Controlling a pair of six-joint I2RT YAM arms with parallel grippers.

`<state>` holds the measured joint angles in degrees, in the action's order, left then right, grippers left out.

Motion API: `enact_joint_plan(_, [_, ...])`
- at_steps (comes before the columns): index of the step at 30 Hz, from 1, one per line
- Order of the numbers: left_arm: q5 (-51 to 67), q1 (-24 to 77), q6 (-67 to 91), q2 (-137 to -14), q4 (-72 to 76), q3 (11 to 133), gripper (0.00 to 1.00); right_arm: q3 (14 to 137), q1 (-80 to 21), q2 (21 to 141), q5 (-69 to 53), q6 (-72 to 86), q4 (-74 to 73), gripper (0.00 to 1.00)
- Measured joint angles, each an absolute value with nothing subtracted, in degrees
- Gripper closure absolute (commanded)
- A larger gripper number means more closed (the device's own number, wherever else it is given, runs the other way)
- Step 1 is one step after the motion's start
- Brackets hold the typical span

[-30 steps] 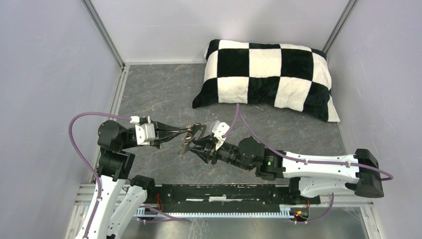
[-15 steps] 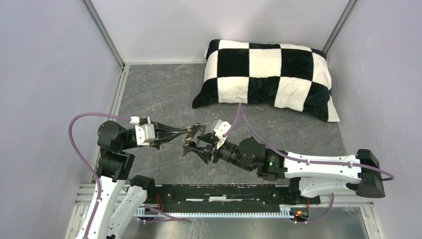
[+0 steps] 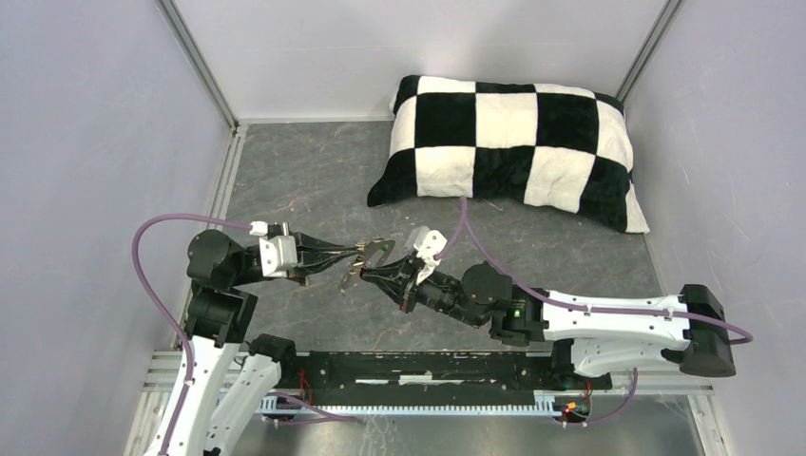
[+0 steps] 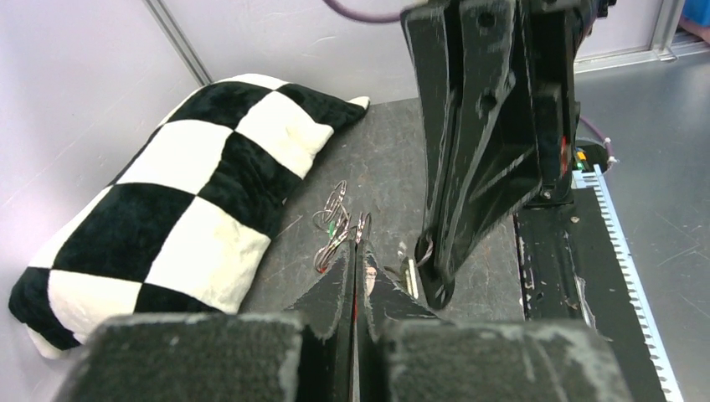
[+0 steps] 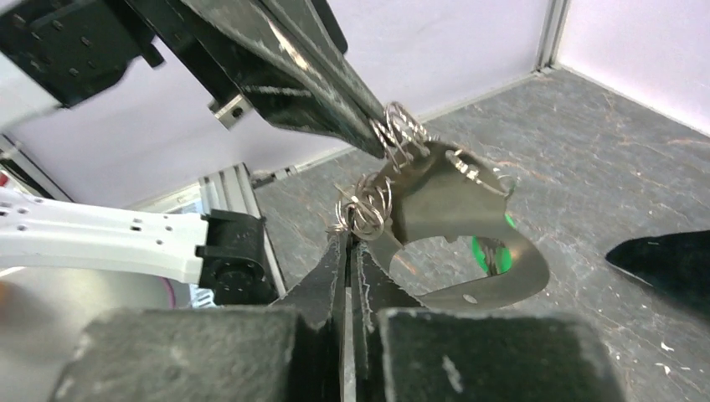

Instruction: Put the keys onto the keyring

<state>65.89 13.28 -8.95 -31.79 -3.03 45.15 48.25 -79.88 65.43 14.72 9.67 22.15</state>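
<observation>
The keyring (image 3: pixel 377 249) is a flat grey fob (image 5: pixel 456 197) with a large oblong opening, and it hangs above the table between both arms. My left gripper (image 3: pixel 354 256) is shut on the wire rings (image 5: pixel 402 134) at the fob's top. A red sliver shows between its pads (image 4: pixel 356 244). Thin wire loops with a green tag (image 4: pixel 333 226) stick out past its tips. A green tag (image 5: pixel 490 251) shows through the fob's opening. My right gripper (image 5: pixel 350 239) is shut, its tips pinching a small cluster of wire rings (image 5: pixel 366 211) at the fob's edge. No keys can be made out.
A black-and-white checked pillow (image 3: pixel 513 142) lies at the back right, also in the left wrist view (image 4: pixel 192 201). Grey walls with metal corner posts enclose the table. The black base rail (image 3: pixel 428 366) runs along the near edge. The right arm's fingers (image 4: pixel 486 167) tower close beside the left tips.
My right gripper stood open beside the fob and has now shut on the small wire rings, shifting slightly up towards the left gripper. The left arm has held still.
</observation>
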Motion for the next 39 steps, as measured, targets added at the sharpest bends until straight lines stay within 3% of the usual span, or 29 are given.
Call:
enact_joint_plan(14, [64.6, 13.3, -17.4, -31.8, -10.5, 42.9, 0.98, 49.2, -79.2, 55.2, 12.7, 10.9, 20.1, 0.99])
enact_joint_plan(24, [66.2, 13.3, -19.8, -31.7, -13.1, 42.7, 0.98, 51.7, -76.5, 53.3, 14.2, 10.9, 6.2, 0.99])
enact_joint_plan(31, [71.4, 13.3, -24.5, -31.6, -16.9, 41.8, 0.98, 39.6, -72.9, 52.4, 12.6, 16.0, 3.9, 0.99])
enact_joint_plan(39, [76.0, 13.3, -28.6, -33.3, -21.0, 41.8, 0.98, 21.9, -70.5, 59.7, 6.3, 23.0, 9.8, 0.99])
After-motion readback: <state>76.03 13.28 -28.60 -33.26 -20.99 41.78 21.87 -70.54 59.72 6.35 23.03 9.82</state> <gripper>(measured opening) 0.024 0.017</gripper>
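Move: The right gripper already has its fingers shut on a small wire ring; the bare table it is taken towards lies about 10 cm to its right, level front to back, some 30 cm below. The ring bundle in the left fingertips is 3 cm ahead of the right hand and 3 cm above, and the grey metal plate about 4 cm ahead, 1 cm right, level in height. From the left gripper that table spot is 3 cm back, 10 cm right, 34 cm down. Keep the right fingers shut on the small ring and draw it up about 7 cm and to the right, away from the bundle; then sweep it down roughly 30 cm towards the bare table, drifting farther right as the fingers tip some 30 degrees downward. Hold the plate and ring bundle in the left gripper, lowering them about 6 cm and easing slightly back with a small clockwise turn. ##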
